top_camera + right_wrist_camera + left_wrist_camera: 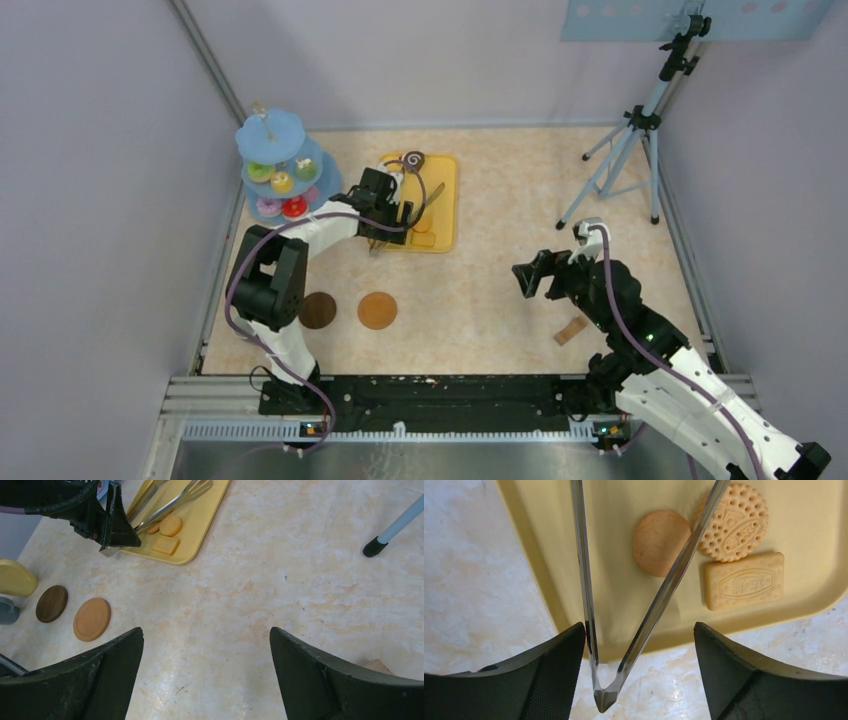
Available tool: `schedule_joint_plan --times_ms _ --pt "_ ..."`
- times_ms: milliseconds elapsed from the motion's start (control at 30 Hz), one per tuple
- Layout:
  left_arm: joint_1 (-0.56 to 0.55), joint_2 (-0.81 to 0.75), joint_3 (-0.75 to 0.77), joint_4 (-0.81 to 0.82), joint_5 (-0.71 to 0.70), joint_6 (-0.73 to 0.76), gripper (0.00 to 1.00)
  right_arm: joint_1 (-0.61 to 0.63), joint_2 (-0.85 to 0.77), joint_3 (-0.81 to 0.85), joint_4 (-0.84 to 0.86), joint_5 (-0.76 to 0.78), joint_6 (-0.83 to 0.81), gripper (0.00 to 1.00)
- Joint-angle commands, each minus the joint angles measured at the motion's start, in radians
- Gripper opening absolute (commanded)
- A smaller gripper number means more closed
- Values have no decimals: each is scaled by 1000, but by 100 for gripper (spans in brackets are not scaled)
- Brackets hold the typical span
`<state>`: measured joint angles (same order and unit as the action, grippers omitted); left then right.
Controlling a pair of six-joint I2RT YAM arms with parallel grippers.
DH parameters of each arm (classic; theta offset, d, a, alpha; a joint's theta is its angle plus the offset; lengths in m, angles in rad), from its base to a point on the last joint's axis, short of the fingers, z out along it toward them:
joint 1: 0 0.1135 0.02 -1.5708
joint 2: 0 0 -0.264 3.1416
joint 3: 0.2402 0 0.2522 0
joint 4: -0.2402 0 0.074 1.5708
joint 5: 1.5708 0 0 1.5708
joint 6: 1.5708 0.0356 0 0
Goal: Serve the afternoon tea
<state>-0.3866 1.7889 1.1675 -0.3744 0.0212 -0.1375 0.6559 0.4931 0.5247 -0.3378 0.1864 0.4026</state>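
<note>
A yellow tray (447, 190) holds three orange biscuits (744, 580) and the long metal tongs (664, 592). A swirl cake (413, 160) sits at the tray's far end. My left gripper (640, 630) is open at the tray's near edge, its jaws on either side of the tongs' hinge end. The left finger (559, 660) is close against one tong arm. Two round brown coasters (318, 310) (377, 310) lie in front of the left arm. A yellow mug (17, 577) and a grey mug (7, 610) show at the left edge of the right wrist view. My right gripper (206, 635) hangs open and empty over bare table.
A blue tiered stand (275, 140) with colourful doughnuts (283, 183) stands at the back left, beside the tray. A tripod (625, 150) stands at the back right. A small wooden block (570, 330) lies by the right arm. Walls close in both sides.
</note>
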Motion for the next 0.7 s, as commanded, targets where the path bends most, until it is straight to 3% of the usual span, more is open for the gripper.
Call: schedule_joint_plan --times_ms 0,133,433,667 --pt "-28 -11 7 79 -91 -10 80 -6 -7 13 33 -3 -1 94" --pt "-38 10 23 93 -112 -4 73 -6 -10 8 35 -7 1 94" --pt "-73 69 47 94 -148 25 76 -6 -10 4 39 -6 1 94" --pt "-88 39 71 69 -164 13 55 -6 -5 5 37 -7 0 94"
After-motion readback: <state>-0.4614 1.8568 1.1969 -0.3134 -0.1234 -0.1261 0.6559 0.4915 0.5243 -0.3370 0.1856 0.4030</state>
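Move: The left hand straddles the metal tongs just over the tray's near edge; their middle lies about 6 cm ahead, 4 right and 2 below. The small round biscuit sits 5 cm ahead, 2 right; the patterned biscuit 6 ahead, 6 right; the rectangular biscuit 3 ahead, 6 right, all roughly 4 cm lower. From the right hand, the tongs are some 12 cm ahead, 22 left and 17 below. The left fingers close by a third onto both arms of the tongs, easing some 2 cm forward-right. ##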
